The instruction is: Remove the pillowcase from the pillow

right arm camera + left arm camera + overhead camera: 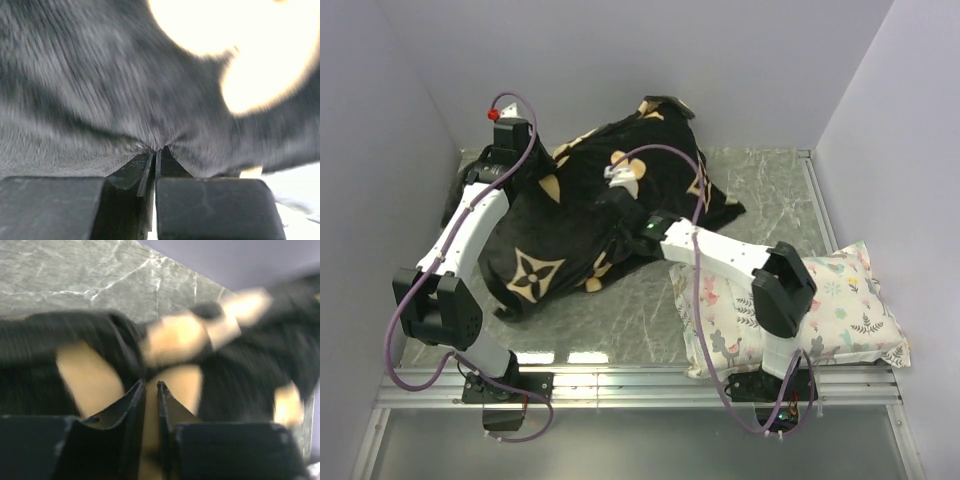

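Note:
The black plush pillowcase with tan flower motifs lies bunched over the middle and back of the table. The pillow is already out of it. My right gripper reaches in from the right and is shut on a pucker of the pillowcase at its fingertips. At the back left edge of the pillowcase, my left gripper has its jaws a narrow gap apart. A tan motif shows through the gap and nothing is clearly pinched. That view is blurred.
The white floral-print pillow lies at the front right, under my right arm's elbow. Grey marbled tabletop shows in front of the pillowcase. Walls close the back and both sides.

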`<action>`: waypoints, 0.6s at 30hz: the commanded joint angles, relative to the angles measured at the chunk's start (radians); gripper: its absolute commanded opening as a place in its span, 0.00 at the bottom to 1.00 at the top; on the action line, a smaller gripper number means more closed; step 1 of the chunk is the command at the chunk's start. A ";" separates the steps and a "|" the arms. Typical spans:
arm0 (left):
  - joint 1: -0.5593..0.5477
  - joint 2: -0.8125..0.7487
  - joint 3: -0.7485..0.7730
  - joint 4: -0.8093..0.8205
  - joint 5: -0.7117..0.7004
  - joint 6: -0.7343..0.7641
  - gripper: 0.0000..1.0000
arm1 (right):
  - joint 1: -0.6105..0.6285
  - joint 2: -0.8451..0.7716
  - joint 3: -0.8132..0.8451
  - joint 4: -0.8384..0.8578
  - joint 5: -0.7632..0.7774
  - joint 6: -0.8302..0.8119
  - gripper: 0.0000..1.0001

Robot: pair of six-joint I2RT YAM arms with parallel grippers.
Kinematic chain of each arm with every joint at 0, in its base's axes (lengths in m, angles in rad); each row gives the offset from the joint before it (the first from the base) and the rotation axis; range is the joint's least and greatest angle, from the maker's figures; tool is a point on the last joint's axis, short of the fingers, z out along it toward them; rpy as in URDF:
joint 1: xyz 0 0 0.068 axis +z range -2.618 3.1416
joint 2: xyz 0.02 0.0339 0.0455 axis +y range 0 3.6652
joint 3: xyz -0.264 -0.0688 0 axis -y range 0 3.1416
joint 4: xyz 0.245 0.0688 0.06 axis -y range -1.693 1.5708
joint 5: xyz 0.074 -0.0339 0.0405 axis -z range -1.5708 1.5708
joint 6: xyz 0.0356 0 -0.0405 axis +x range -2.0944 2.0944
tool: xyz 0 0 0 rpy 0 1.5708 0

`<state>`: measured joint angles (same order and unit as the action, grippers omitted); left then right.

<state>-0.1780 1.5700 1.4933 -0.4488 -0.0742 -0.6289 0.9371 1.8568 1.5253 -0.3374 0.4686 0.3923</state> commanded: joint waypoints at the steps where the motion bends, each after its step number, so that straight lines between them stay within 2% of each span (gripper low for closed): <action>1: -0.006 -0.021 0.061 -0.041 0.053 0.038 0.23 | -0.093 -0.105 -0.033 0.009 0.070 0.031 0.00; 7: -0.009 -0.016 0.081 -0.047 0.067 0.052 0.34 | -0.172 -0.143 -0.096 0.031 -0.041 0.062 0.00; 8: -0.009 -0.021 0.082 -0.048 0.065 0.055 0.44 | -0.176 -0.146 -0.103 0.041 -0.054 0.065 0.00; 10: -0.011 -0.027 0.076 -0.045 0.065 0.064 0.53 | -0.182 -0.154 -0.114 0.057 -0.100 0.063 0.00; 11: -0.011 -0.039 0.070 -0.041 0.065 0.066 0.60 | -0.182 -0.156 -0.117 0.069 -0.116 0.060 0.00; 15: -0.029 -0.088 0.050 -0.041 0.051 0.077 0.71 | -0.181 -0.166 -0.117 0.104 -0.208 0.062 0.00; 18: -0.072 -0.148 0.047 -0.074 -0.045 0.086 0.76 | -0.176 -0.183 -0.119 0.136 -0.298 0.072 0.00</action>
<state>-0.2115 1.5291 1.5257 -0.5098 -0.0437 -0.5694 0.7601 1.7348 1.4128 -0.2569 0.2775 0.4503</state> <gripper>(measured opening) 0.749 0.011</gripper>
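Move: The right hand already has a fold of the black pillowcase pinched; the pillowcase's middle lies about 7 cm ahead of that hand, 4 cm to its left and 8 cm below. On the pillowcase, the star patch is some 9 cm back and 19 cm left of the hand; the floral pillow lies roughly 17 cm back and 41 cm right. From the left hand, the pillowcase's middle is about 11 cm right, 4 cm back and 18 cm below. Rightward and forward, rising slightly, the right hand draws its pinched fold of pillowcase some 8 cm towards its own side, then eases a little back to the left, rolling about 10 degrees so its left side lifts. The left hand spreads its barely parted fingers wide over the cloth and backs off about 3 cm, back, right and up. ##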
